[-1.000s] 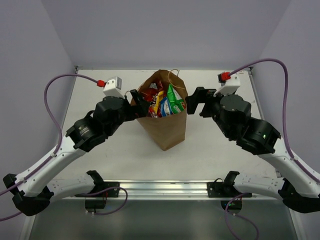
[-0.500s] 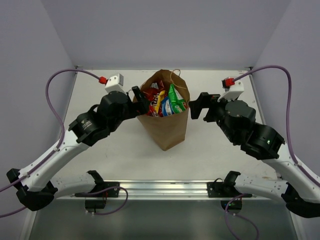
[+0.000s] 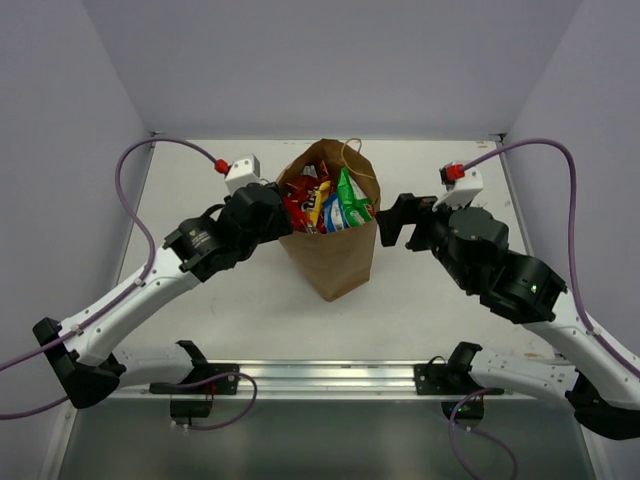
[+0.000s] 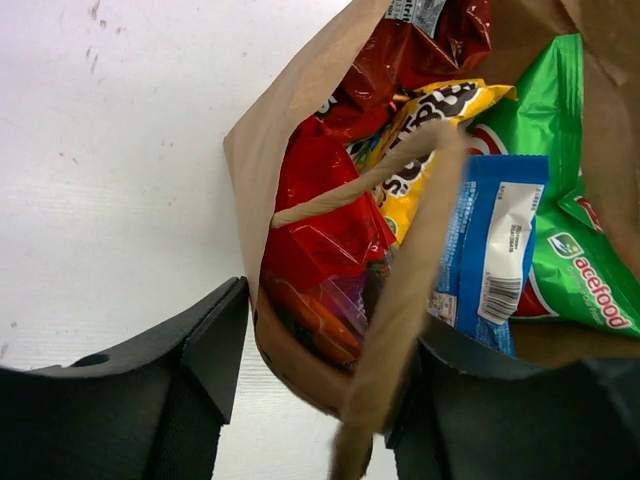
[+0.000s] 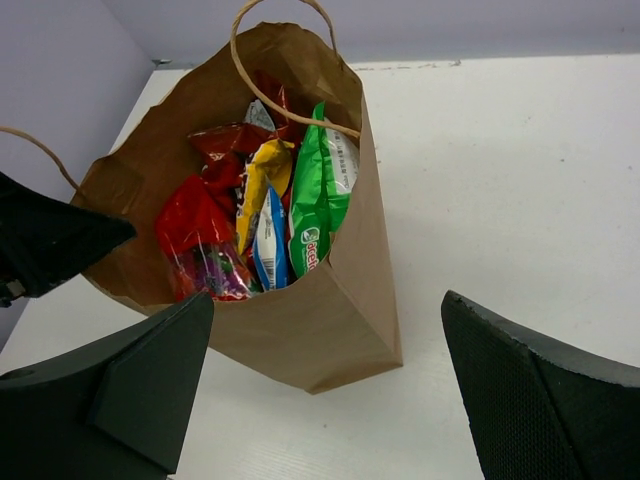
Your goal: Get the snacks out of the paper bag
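The brown paper bag [image 3: 335, 250] stands upright mid-table with its mouth open. It holds several snacks: a red packet [image 4: 330, 210], a yellow packet [image 4: 425, 125], a blue-and-white packet [image 4: 495, 240] and a green packet [image 4: 560, 190]. They also show in the right wrist view, red [image 5: 195, 215] and green [image 5: 322, 200]. My left gripper [image 3: 286, 212] is open and straddles the bag's left rim [image 4: 300, 370], one finger [image 4: 195, 375] outside and the other by the snacks. A paper handle [image 4: 400, 300] crosses between the jaws. My right gripper [image 3: 392, 220] is wide open and empty, just right of the bag [image 5: 310, 330].
The white table [image 3: 200, 300] is walled by grey panels at the back and sides. The second loop handle [image 5: 285, 40] stands up at the bag's far rim. A metal rail [image 3: 320, 375] runs along the near edge by the arm bases.
My left gripper has moved down onto the bag's left rim and now straddles it. My right gripper has shifted slightly and stays open beside the bag.
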Motion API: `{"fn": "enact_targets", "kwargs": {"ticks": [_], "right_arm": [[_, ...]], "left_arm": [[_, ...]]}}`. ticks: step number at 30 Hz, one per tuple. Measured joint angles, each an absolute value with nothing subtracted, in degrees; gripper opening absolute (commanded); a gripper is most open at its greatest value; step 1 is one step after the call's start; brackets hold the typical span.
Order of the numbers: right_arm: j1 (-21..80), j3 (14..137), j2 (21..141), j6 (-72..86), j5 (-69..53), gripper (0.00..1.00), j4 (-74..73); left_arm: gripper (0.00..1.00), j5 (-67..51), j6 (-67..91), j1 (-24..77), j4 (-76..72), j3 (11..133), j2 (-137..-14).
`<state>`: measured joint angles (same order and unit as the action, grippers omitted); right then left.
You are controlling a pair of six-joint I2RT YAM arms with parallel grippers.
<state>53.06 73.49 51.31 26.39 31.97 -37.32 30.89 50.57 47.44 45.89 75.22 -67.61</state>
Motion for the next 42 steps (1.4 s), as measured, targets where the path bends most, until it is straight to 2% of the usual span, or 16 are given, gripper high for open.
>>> {"fn": "enact_targets", "kwargs": {"ticks": [2,3,5,6,8,12,15,19,24,28,35,42], "right_arm": [[53.1,73.3,51.2,26.3,31.7,0.99,-37.1],[53.1,73.1,51.2,26.3,31.6,0.99,-37.0],[53.1,72.9,51.0,25.9,31.0,0.98,-36.9],[53.0,72.8,51.0,25.8,30.5,0.98,-36.9],[52.9,72.8,51.0,25.4,29.9,0.97,-36.9],[52.9,72.8,51.2,23.9,28.3,0.96,-36.9],[52.9,73.0,51.9,22.3,26.4,0.95,-36.9],[52.9,73.3,53.4,20.5,22.9,0.94,-36.7],[52.9,74.8,56.9,18.4,18.7,0.91,-35.6],[52.9,77.2,60.1,17.1,14.9,0.81,-34.7],[52.9,83.8,65.7,14.1,9.8,0.79,-32.5],[52.9,88.1,72.7,13.5,8.4,0.75,-27.1]], "left_arm": [[0.48,31.1,50.6,47.4,45.8,75.2,-68.7],[0.39,31.4,50.6,47.4,45.7,75.1,-69.0],[0.28,31.6,51.0,47.4,45.3,75.1,-69.3],[0.15,31.8,51.1,47.4,45.3,75.1,-69.5],[0.00,32.0,51.6,47.4,45.3,75.1,-69.9],[0.00,32.4,50.8,46.3,45.0,75.1,-70.3],[0.00,30.3,47.0,41.8,44.2,75.2,-70.3],[0.00,26.6,35.3,32.6,41.7,75.5,-70.7],[0.00,24.4,16.6,27.6,37.3,78.4,-73.0],[0.00,21.3,2.5,26.2,31.8,80.6,-75.1],[0.00,13.4,-14.8,26.0,27.0,83.1,-77.7],[0.00,6.8,-23.3,26.0,25.8,83.1,-77.7]]}}
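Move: The bag's left rope handle already hangs between the left fingertips, about 1 cm ahead of the hand point and level with it. The red packet lies some 5 cm to its right, 3 cm ahead and 6 cm lower; the yellow packet is 8 cm right, 5 ahead and as low. From the right hand, the bag's right handle is roughly 14 cm ahead, 9 cm left and 5 cm lower, and the green packet 8 ahead, 10 left, 10 lower. Shut the left gripper on the rope handle, then pull the bag forward about 13 cm and left, easing back right near the end and rising about 5 cm, while the wrist rolls left side up, tips up and swings clockwise. Bring the right gripper some 13 cm left to the bag's near right rim, dipping then rising, turning 25 degrees counter-clockwise and narrowing slightly. ##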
